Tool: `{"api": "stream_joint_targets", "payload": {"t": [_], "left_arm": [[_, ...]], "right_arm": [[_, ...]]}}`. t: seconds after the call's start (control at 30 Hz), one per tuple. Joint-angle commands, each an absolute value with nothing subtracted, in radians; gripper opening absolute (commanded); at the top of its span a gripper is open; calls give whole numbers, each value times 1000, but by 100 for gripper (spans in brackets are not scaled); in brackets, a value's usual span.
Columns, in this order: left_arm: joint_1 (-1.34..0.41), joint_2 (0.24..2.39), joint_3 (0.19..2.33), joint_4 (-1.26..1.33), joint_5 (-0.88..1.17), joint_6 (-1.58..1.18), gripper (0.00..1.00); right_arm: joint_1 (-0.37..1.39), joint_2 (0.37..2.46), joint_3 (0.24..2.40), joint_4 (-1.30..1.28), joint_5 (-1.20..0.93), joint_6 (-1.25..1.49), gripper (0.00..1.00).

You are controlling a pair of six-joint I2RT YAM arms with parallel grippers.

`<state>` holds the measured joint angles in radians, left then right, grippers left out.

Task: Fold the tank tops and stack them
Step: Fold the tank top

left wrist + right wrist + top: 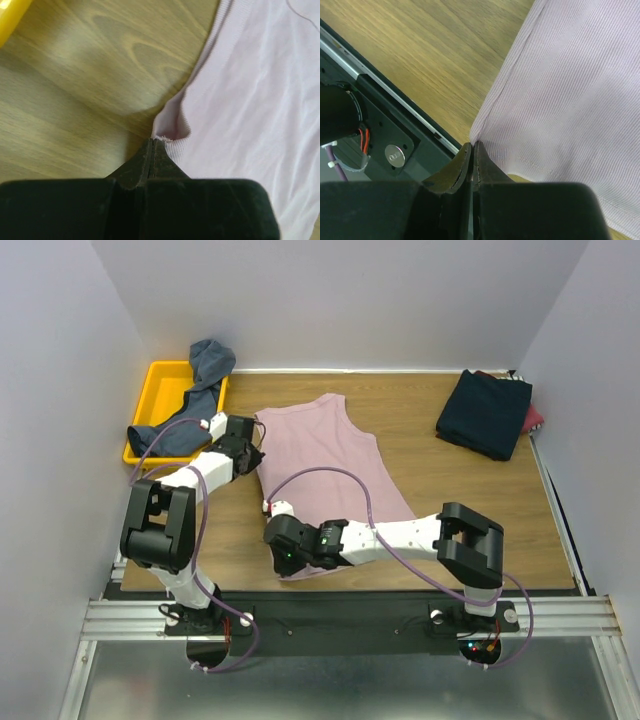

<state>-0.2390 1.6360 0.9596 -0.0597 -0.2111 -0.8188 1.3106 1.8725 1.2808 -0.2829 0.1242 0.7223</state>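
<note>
A dusty pink tank top [330,455] lies spread flat on the wooden table, straps toward the back. My left gripper [260,450] is shut on its ribbed left edge near the shoulder; in the left wrist view the closed fingertips [152,141] pinch a small fold of the pink ribbing [172,132]. My right gripper [284,568] is shut on the near left hem corner, and the right wrist view shows that gripper [472,145] pinching the pink cloth [570,85]. A slate blue-grey tank top [200,390] lies crumpled in the tray. A folded dark navy tank top [485,412] lies on a red one [535,420].
The yellow plastic tray [160,370] stands at the back left, close to my left arm. The navy and red pile is at the back right by the wall. The black base rail [380,85] runs just beside my right fingertips at the table's near edge.
</note>
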Motion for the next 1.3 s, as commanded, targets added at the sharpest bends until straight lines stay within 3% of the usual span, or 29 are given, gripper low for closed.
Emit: {"api": "stream_joint_targets", "payload": {"t": [0.0, 0.73, 1.27], "left_arm": [[-279, 1641, 1046, -58, -236, -842, 0], [-449, 1887, 1345, -138, -281, -885, 0], [-495, 1940, 1404, -161, -302, -879, 0]], "right_arm": [[1315, 1813, 1276, -256, 153, 727, 0], [1195, 1514, 898, -256, 287, 799, 1], [1167, 1416, 801, -259, 356, 824, 2]]}}
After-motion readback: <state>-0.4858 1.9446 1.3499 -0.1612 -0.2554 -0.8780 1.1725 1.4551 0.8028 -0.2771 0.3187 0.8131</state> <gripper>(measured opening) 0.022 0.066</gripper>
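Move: I hold the tank top's left edge in both hands, some 4 cm above the table. Its middle line is about 16 cm right and 3 cm ahead of my left hand, with the shoulder strap about 18 cm ahead and 18 cm right, and the yellow bin roughly 12 cm ahead and 24 cm left. From my right hand, the middle of the hem is some 16 cm right and 6 cm ahead, and the far hem corner about 33 cm right and 14 cm ahead. Keeping both pinches shut, I carry the tank top's left edge over its own body towards the middle line, each hand going about 14 cm right and a little forward. My left hand arcs up some 3 cm and back down; my right lifts slightly, dips below its starting height, then eases up, turning nearly 20 degrees clockwise. ##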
